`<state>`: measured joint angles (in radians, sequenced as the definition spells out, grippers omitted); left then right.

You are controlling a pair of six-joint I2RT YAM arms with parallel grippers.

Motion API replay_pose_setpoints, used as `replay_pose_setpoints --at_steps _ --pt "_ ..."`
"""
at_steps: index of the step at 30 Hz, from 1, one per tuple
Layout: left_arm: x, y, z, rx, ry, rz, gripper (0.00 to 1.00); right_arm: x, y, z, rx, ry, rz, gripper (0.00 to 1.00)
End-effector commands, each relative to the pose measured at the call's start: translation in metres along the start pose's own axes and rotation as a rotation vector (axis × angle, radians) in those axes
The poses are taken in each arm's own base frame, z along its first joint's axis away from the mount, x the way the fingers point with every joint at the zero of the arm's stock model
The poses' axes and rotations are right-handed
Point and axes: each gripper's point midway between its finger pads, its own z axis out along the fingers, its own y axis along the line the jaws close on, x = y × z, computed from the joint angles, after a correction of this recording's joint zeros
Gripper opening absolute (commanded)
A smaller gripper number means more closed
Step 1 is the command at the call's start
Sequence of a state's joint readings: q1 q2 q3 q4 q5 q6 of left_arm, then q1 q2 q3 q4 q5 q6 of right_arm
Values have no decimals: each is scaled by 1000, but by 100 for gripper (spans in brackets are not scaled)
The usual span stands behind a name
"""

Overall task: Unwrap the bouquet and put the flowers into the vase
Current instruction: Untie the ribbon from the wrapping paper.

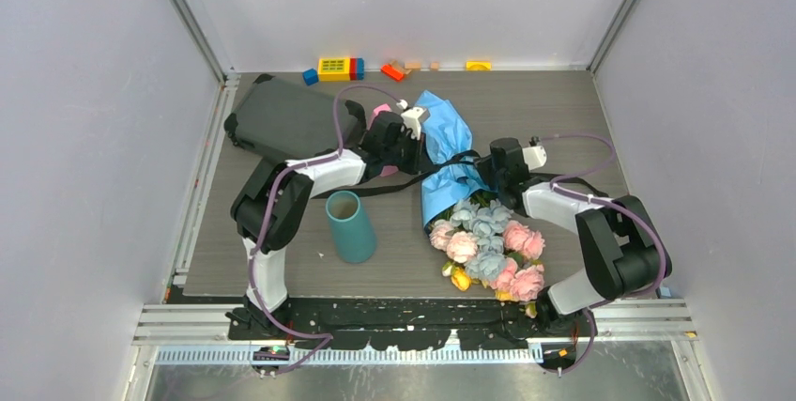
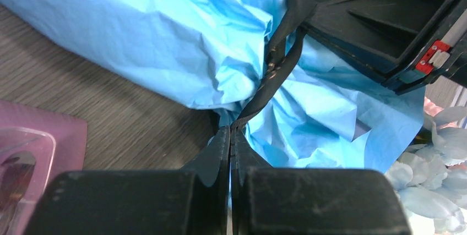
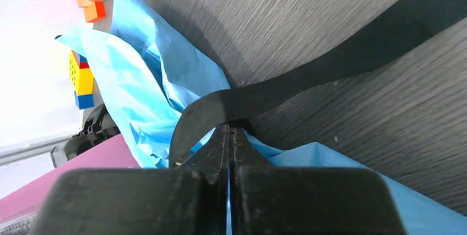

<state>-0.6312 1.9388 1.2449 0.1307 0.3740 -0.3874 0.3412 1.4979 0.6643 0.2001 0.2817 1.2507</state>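
The bouquet lies mid-table, its blue paper wrap [image 1: 445, 149] pointing to the back and its pink, pale blue and yellow flowers [image 1: 488, 246] toward the near edge. A black ribbon [image 1: 394, 187] crosses the wrap's waist. My left gripper [image 1: 419, 151] meets the wrap from the left; in the left wrist view this gripper [image 2: 231, 129] is shut on the ribbon [image 2: 278, 67]. My right gripper [image 1: 480, 171] comes from the right; in the right wrist view it [image 3: 229, 126] is shut on the ribbon [image 3: 308, 78] at the knot. The teal vase [image 1: 350, 225] stands upright left of the flowers.
A black case [image 1: 286, 119] lies at the back left. A pink metronome [image 1: 381, 114] stands behind my left gripper and shows in the left wrist view [image 2: 33, 147]. Coloured toy bricks [image 1: 338, 68] line the back wall. Walls close in both sides.
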Motion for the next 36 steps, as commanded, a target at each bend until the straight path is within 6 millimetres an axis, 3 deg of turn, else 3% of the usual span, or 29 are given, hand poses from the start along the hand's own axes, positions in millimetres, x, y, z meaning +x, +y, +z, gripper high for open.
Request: replay_pose_setpoints --at_steps 1,7,13,18,21,29,32,36 --pt "-26 -5 -15 0 -80 15 0 -27 -4 -5 19 -112 2 0" --pt "-26 -5 -18 -12 -82 23 0 -29 -13 -5 38 -113 5 0" --pt "-28 -8 -18 4 -70 37 0 -35 -5 -7 -5 -84 -20 1" --pt "-29 -10 -21 4 -67 53 0 -44 1 -20 -13 -89 -87 25" --pt "-28 -11 -23 9 -58 62 1 -52 3 -31 -16 -106 -159 35" --pt "-39 -24 -37 36 -70 84 29 -62 18 -59 -106 -50 -339 52" --pt "-46 -30 -46 44 -84 100 38 -56 30 -68 -143 9 -395 55" --pt "-53 -38 -49 68 -98 114 47 -41 47 -76 -196 108 -333 54"
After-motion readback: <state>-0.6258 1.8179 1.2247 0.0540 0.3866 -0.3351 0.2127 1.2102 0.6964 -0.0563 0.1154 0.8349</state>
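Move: The ribbon's twisted part lies about 5 cm right and 2 cm ahead of the left fingers, some 2 cm lower; from the right fingers it is about 5 cm left and level ahead, slightly below. Both grippers are shut on it. The metronome stands roughly 9 cm left and 4 cm ahead of the left hand. The flowers lie some 17 cm back and 2 cm right of the right hand, a little lower. Keep both pinches and draw the ribbon apart, the right gripper going right about 2 cm while the left eases barely left. Then open the right fingers to let go and lift that hand some 6 cm, backing off rightward and turning about 20 degrees; open the left a moment later and raise it about 4 cm. ##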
